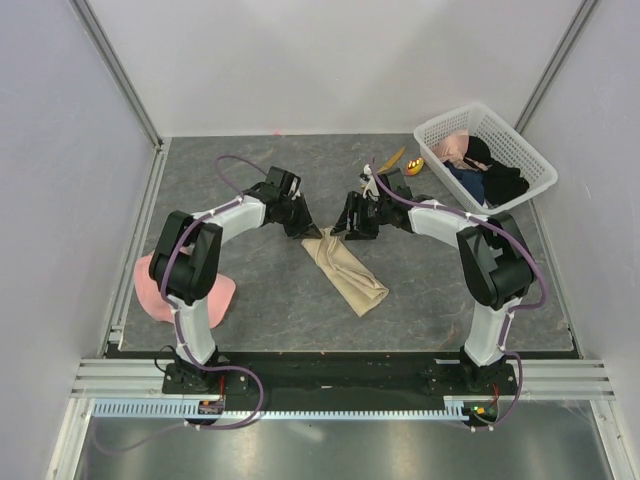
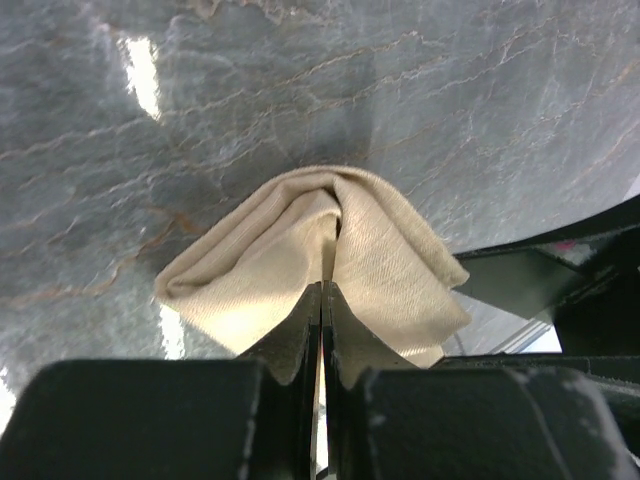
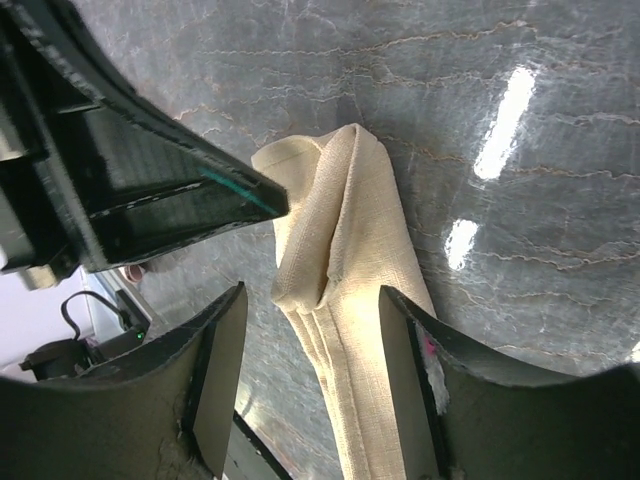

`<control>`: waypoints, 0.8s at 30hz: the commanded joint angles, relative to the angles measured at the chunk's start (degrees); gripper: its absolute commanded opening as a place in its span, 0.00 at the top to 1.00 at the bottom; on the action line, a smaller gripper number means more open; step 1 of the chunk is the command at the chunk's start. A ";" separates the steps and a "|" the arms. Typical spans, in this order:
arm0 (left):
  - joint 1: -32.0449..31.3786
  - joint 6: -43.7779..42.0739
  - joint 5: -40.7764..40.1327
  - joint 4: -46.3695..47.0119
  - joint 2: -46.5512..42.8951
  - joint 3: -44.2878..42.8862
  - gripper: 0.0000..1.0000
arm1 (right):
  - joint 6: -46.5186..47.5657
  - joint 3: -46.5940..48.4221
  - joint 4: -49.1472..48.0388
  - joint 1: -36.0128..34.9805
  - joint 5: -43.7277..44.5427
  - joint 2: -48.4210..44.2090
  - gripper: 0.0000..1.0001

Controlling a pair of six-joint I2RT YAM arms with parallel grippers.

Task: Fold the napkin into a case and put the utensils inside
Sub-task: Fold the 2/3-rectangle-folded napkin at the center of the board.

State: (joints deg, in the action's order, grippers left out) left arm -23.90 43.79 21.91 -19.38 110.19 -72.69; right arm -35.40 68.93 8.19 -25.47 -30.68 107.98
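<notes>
The beige napkin [image 1: 347, 268] lies folded into a long narrow strip, running from the table's middle toward the front right. My left gripper [image 1: 311, 232] is shut on its far end; in the left wrist view the cloth [image 2: 270, 270] bulges out on both sides of the closed fingertips [image 2: 322, 290]. My right gripper [image 1: 349, 229] is open just right of that end, its fingers either side of the strip [image 3: 360, 220] without touching it [image 3: 312, 300]. The orange knife [image 1: 392, 159] and the yellow-bowled spoon [image 1: 416, 166] lie at the back, beside the basket.
A white basket [image 1: 530, 160] with dark and pink clothes stands at the back right. A pink cloth [image 1: 150, 285] lies by the left arm's base. The left gripper's finger [image 3: 180, 190] shows in the right wrist view, close by.
</notes>
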 commanded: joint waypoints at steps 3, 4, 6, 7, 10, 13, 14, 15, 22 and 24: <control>-0.79 1.91 2.35 1.97 2.92 -3.60 0.94 | 0.50 2.88 -1.33 -0.10 -3.16 1.61 0.39; -0.80 2.00 2.52 2.06 3.36 -3.86 0.94 | 0.59 3.05 -1.24 -0.01 -3.42 1.70 0.39; -0.80 2.35 2.52 2.24 4.33 -4.39 0.94 | 0.68 3.58 -1.24 -0.10 -3.78 2.23 0.40; -0.80 2.53 2.70 2.76 4.50 -4.48 0.94 | 0.77 3.84 -1.16 -0.10 -4.30 2.49 0.42; -0.88 3.23 3.40 3.99 5.56 -5.27 0.94 | 0.77 4.20 -0.98 0.07 -4.30 2.85 0.45; -0.88 4.55 3.93 5.31 6.79 -5.54 0.94 | 0.68 4.55 -0.72 -0.10 -4.39 3.02 0.55; -0.88 4.98 3.93 5.57 6.96 -5.54 0.94 | 0.68 4.99 -0.37 -0.19 -4.57 3.11 0.59; -0.88 5.42 3.93 6.10 7.31 -5.45 0.94 | 0.68 5.25 -0.19 -0.19 -4.83 3.20 0.63; -1.24 7.54 3.23 8.21 10.30 -5.80 0.94 | -3.09 8.24 -0.80 -4.31 -3.17 6.88 0.91; -1.24 7.28 2.61 8.30 10.57 -5.62 0.94 | -5.64 8.42 -1.68 -5.54 -1.67 8.11 0.92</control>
State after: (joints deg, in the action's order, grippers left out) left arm -24.73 49.28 24.77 -13.34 119.57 -76.53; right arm -36.97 74.91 8.40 -27.83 -33.78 113.32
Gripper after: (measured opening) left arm 0.063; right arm 0.091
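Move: The left hand's shut fingertips are just above the open far end of the folded napkin; its mouth is about 2 cm to their right, 2 cm ahead and 3 cm down. The right hand, fingers apart, has the raised edge at that end about 3 cm to its left, level ahead and 2 cm lower. From the right hand, the napkin's near end lies some 15 cm back and 5 cm right, the spoon about 15 cm ahead and 15 cm right. The right fingers close from well open to nearly shut, pinching the raised edge at the napkin's far end after sliding about 3 cm left towards the left hand. Meanwhile the left hand, fingers staying shut, pushes its tips down, right and a little forward into the mouth between the layers, roughly 4.5 cm in all. ##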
